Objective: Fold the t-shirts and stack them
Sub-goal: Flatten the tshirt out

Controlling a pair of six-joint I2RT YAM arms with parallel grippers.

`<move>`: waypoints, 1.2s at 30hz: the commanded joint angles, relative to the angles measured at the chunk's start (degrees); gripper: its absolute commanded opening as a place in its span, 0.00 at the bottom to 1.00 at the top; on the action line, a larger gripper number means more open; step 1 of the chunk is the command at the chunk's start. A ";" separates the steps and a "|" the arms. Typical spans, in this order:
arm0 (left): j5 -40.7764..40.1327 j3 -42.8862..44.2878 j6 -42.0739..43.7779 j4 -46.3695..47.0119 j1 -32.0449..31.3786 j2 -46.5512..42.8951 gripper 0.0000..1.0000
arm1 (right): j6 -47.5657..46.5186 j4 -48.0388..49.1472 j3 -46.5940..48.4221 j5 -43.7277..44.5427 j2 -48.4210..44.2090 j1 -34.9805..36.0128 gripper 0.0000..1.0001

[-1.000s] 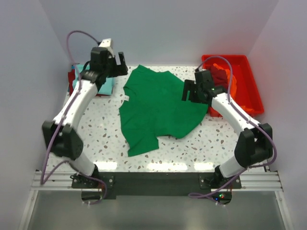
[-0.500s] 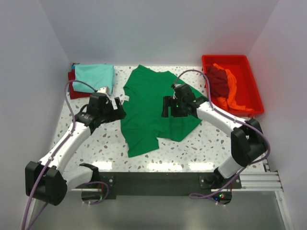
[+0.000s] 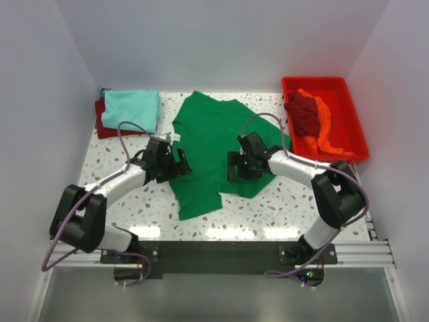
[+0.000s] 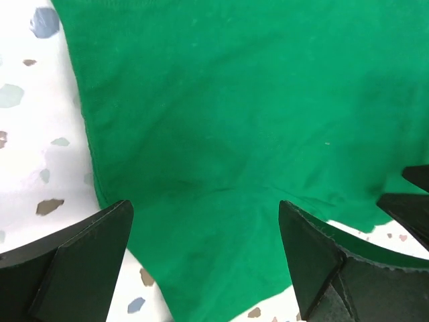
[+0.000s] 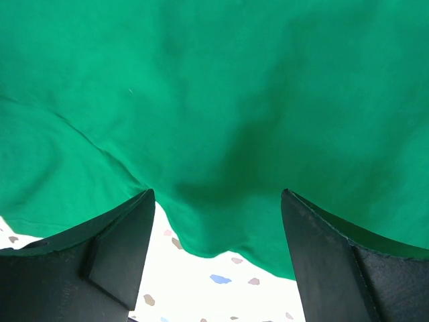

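Note:
A bright green t-shirt (image 3: 218, 144) lies spread out in the middle of the speckled table. My left gripper (image 3: 179, 164) is low over its left edge, jaws open, with green cloth (image 4: 221, 134) filling the view between its fingers. My right gripper (image 3: 232, 166) is low over the shirt's lower right hem (image 5: 221, 248), open as well, with nothing pinched. A folded light teal t-shirt (image 3: 132, 107) rests on a dark red one (image 3: 100, 119) at the back left. Dark red (image 3: 305, 114) and orange (image 3: 327, 127) t-shirts lie heaped in the red tray.
The red plastic tray (image 3: 352, 114) stands at the back right. White walls close in the table on the left, back and right. Bare speckled tabletop (image 3: 288, 201) shows in front of the green shirt.
Both arms swung in and down from the back of the table. The left gripper left the teal stack and now sits at the green shirt's left edge; the right came to its lower right hem.

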 commanded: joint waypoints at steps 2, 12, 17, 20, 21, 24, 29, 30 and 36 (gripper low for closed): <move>1.75 0.73 -0.60 8.29 -0.21 3.34 0.95 | 0.80 2.11 -1.31 0.12 -0.50 0.59 0.79; -5.61 5.39 3.35 4.09 -0.03 12.48 0.97 | 0.45 1.76 -0.96 0.21 1.43 0.67 0.79; -7.47 8.81 6.17 3.56 0.76 16.26 0.97 | 0.18 -0.34 1.68 0.65 4.51 0.67 0.79; -8.79 13.56 8.54 2.33 1.02 20.91 0.97 | -0.26 -1.57 4.48 0.91 6.79 0.67 0.79; -9.57 14.96 9.76 1.98 1.11 21.97 0.97 | -0.35 -1.93 5.28 1.26 7.41 0.59 0.79; -12.20 20.85 12.49 -0.65 1.81 26.72 0.97 | -0.52 -4.47 10.53 2.49 9.95 0.59 0.79; -15.38 29.99 15.92 -4.00 2.95 32.08 0.97 | 0.27 -6.67 16.44 1.00 13.30 0.59 0.79; -15.47 31.22 17.23 -4.26 2.95 32.44 0.97 | 0.36 -7.02 18.19 1.00 14.17 0.67 0.79; -15.82 40.19 21.90 -7.07 2.16 29.46 0.97 | 2.20 -8.61 22.94 -0.84 14.18 0.59 0.79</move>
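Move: Over the near part of the green t-shirt, both open hands hang a few centimetres up. The shirt's middle lies about 7 cm ahead of the left hand, 13 cm to its right and 4 cm below; from the right hand it is 7 cm ahead, 2 cm left and 3 cm down. The near-left flap is some 12 cm back and 5 cm right of the left hand, and the folded teal shirt is about 20 cm ahead and 17 cm left. Sinking about 3 cm onto the cloth, the wide-open left hand sweeps some 15 cm forward, dragging the shirt's left side outward; its wrist rolls about 20 degrees, fingertips swinging left, and it begins to rise at the end. The right hand, open throughout, settles 2 cm, then slides its part of the cloth forward and left about 6 cm, easing up last. ##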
